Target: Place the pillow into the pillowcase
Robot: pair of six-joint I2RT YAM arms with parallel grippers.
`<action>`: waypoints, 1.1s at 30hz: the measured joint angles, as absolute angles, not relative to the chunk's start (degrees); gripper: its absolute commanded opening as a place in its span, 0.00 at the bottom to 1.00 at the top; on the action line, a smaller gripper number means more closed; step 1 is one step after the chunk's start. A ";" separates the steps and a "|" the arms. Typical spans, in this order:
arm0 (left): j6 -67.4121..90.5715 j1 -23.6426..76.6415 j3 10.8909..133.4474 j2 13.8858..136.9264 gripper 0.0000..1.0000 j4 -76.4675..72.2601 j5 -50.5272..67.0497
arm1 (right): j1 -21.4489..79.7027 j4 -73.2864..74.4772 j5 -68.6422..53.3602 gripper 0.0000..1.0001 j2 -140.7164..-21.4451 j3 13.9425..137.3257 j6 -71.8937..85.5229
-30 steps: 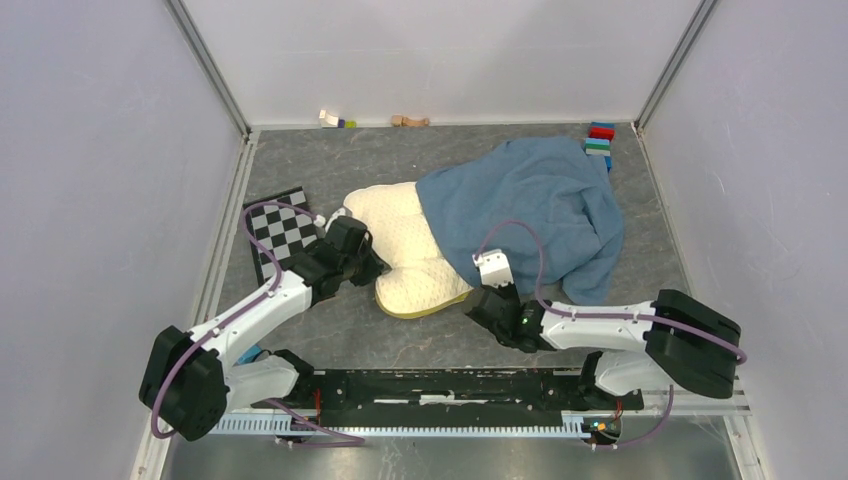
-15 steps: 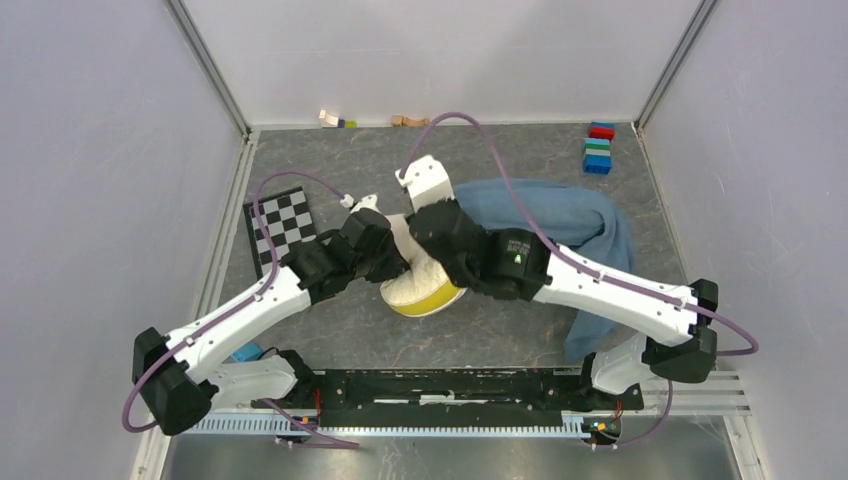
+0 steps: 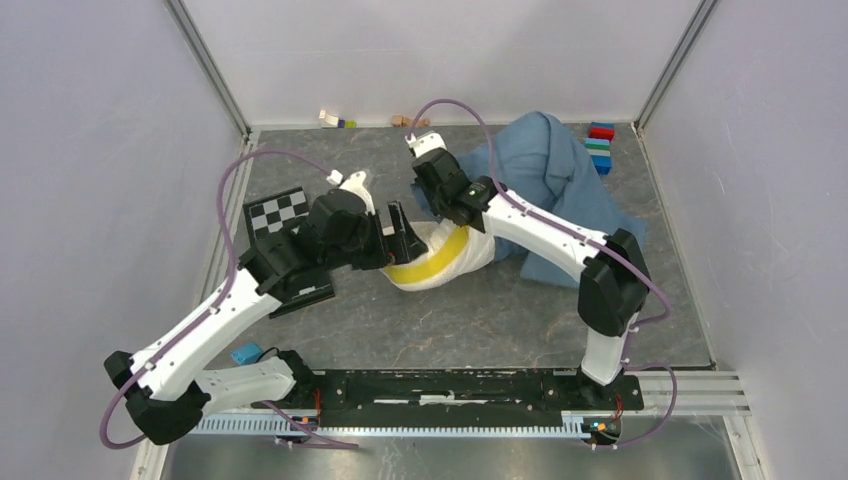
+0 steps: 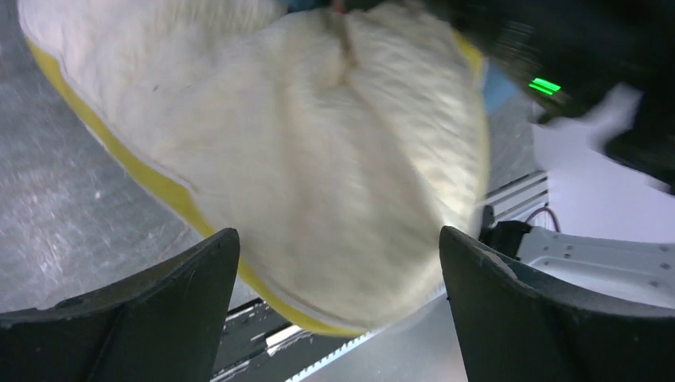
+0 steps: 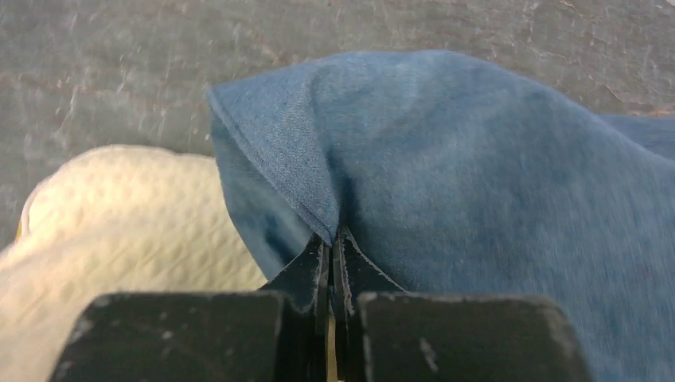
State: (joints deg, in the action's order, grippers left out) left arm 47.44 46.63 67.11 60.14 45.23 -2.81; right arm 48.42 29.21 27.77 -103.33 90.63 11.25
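Note:
The cream-white pillow [image 3: 450,262] with its yellow band lies crumpled mid-table; most of it shows outside the cloth. My left gripper [image 3: 405,235] stands open at its left end. In the left wrist view the pillow [image 4: 318,159] bulges between the wide-apart fingers [image 4: 183,302] of that gripper [image 4: 338,233]. The dusty-blue pillowcase [image 3: 550,170] is heaped behind and to the right of the pillow. My right gripper [image 3: 432,200] is shut on a folded edge of the pillowcase [image 5: 477,159], its tips [image 5: 333,235] pinching the cloth just beside the pillow [image 5: 103,223].
A checkerboard card [image 3: 275,215] lies under the left arm. Stacked coloured blocks [image 3: 598,145] sit at the back right. Small toys [image 3: 335,120] rest against the back wall. A blue object [image 3: 245,352] lies near the left base. White walls enclose the grey table [image 3: 480,320].
The left gripper has opened and let go of the pillow's end. The right gripper shut on the pillowcase edge and carried it back and left, bunching the cloth toward the back.

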 measured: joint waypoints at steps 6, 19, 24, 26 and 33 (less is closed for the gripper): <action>41.10 46.85 76.01 60.55 1.00 47.07 -6.44 | 44.80 24.58 22.90 0.00 -107.11 93.95 10.76; 33.17 46.94 75.59 71.50 0.21 47.07 -13.26 | 44.84 22.63 19.44 0.00 -108.95 96.66 9.98; 33.30 44.58 78.22 74.94 0.03 46.83 -8.80 | 44.84 24.08 19.07 0.00 -107.50 97.54 9.56; 33.34 44.45 80.79 75.26 0.03 47.05 -5.78 | 44.84 25.43 19.00 0.00 -105.62 97.60 9.21; 35.90 47.00 91.44 75.16 0.02 47.94 1.58 | 45.43 28.05 18.83 0.00 -97.49 99.13 8.64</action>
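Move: The pillow's loose yellow-banded edge lies about 4 cm ahead of the open left hand, 2 cm to its right and 4 cm lower; the pillowcase rim, pinched in the right hand, is some 9 cm ahead, 2 cm right and 6 cm down. The checkerboard lies 26 cm left, about level fore and aft, 24 cm below. From the right hand that pillow edge is about 5 cm back, straight in line and 2 cm lower. Left reaches about 6 cm forward, pinches the pillow edge and lifts rightward, while right raises the pillowcase rim. ##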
